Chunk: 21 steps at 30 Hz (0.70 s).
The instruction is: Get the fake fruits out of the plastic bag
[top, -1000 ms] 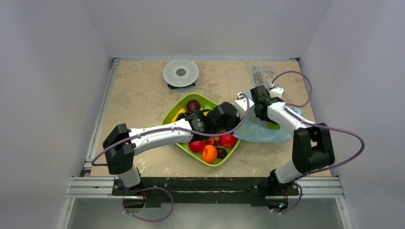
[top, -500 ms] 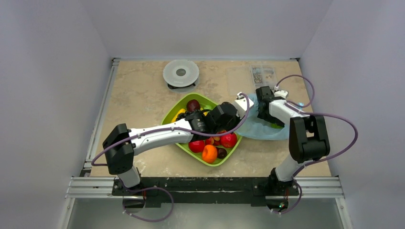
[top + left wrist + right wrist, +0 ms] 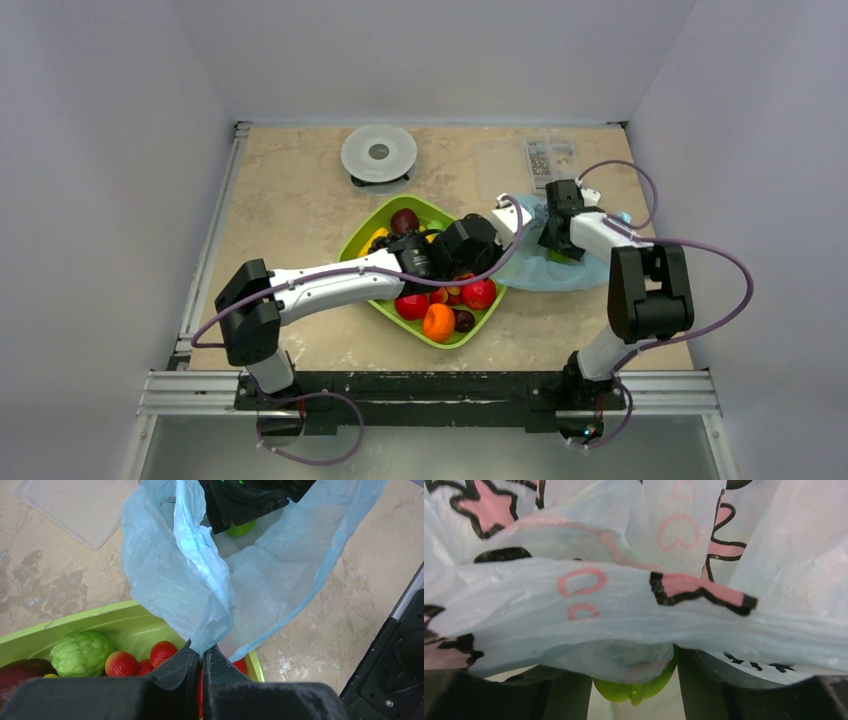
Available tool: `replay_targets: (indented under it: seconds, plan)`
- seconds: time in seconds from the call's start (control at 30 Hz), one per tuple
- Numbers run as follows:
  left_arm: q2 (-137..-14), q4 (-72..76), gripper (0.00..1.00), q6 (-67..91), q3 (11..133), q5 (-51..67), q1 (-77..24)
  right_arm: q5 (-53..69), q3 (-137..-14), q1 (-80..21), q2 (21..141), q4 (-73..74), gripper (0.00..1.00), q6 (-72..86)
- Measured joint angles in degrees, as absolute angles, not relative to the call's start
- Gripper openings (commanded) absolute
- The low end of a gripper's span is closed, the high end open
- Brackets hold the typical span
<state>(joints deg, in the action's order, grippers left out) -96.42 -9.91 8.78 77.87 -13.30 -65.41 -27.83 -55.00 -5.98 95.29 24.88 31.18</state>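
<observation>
The light-blue plastic bag [image 3: 530,270] lies right of the green tray [image 3: 360,240]. My left gripper [image 3: 202,652] is shut on a bunched edge of the bag [image 3: 200,580] and holds it up over the tray's corner. My right gripper [image 3: 553,240] is down in the bag's mouth. In the right wrist view its fingers [image 3: 704,690] press either side of a green oval fruit [image 3: 634,687], with printed bag film [image 3: 634,605] draped over it. That green fruit [image 3: 240,529] shows under the right gripper. In the tray lie an orange [image 3: 438,322], two red balls [image 3: 479,294] and a dark purple fruit [image 3: 404,220].
A lumpy green ball [image 3: 80,652] and small red berries [image 3: 122,663] sit in the tray [image 3: 125,622]. A round white disc [image 3: 379,154] stands at the back. A clear flat lid [image 3: 75,507] lies on the table behind the bag, a small clear box [image 3: 551,157] at back right.
My right arm folded in and its gripper sank into the bag's mouth; its jaws closed round the green fruit. The left arm held still.
</observation>
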Motion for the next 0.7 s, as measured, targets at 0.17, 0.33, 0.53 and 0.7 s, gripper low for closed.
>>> replay_targets:
  seconds: [0.17,0.33,0.53,0.7]
  plan:
    - [-96.42,-9.91,0.00,8.23,77.87,-13.47,-65.45,-18.17,-50.09,-6.09,87.64,23.07,0.15,30.24]
    - [-96.42,-9.87,0.00,7.88,77.87,-13.78,-65.45,-12.53,-46.33,-6.09,76.95,22.09,0.04,30.37]
    - [-96.55,-9.65,0.00,7.62,77.87,-14.59,-65.45,-9.37,-42.94,-6.09,69.82,19.77,0.00,31.94]
    - [-96.57,-9.43,0.00,6.52,77.82,-15.22,-65.45,-6.57,-42.41,-6.09,67.42,19.86,0.00,33.54]
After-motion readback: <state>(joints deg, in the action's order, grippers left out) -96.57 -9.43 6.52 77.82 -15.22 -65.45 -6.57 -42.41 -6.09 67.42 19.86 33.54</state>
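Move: The right hand, low inside the plastic bag, already grips the green fruit. The green tray's middle lies about 31 cm to its left and 4 cm back, at nearly the same height. The bag's held corner is some 18 cm left, 10 cm back and 16 cm up; the nearest pomegranate is 19 cm left and 9 cm back. For the left hand, the tray's middle is roughly 13 cm left, 6 cm ahead and 17 cm below. Swinging left and then mostly upward, the right hand draws the green fruit up from the bottom of the bag towards the tray, about 7 cm up and 6 cm left, easing back slightly. Its wrist turns some 30 degrees, so that fingers slanting down to the right come to point forward and down, keeping their pinch. The left hand stays nearly put, still pinching the bag's corner. ##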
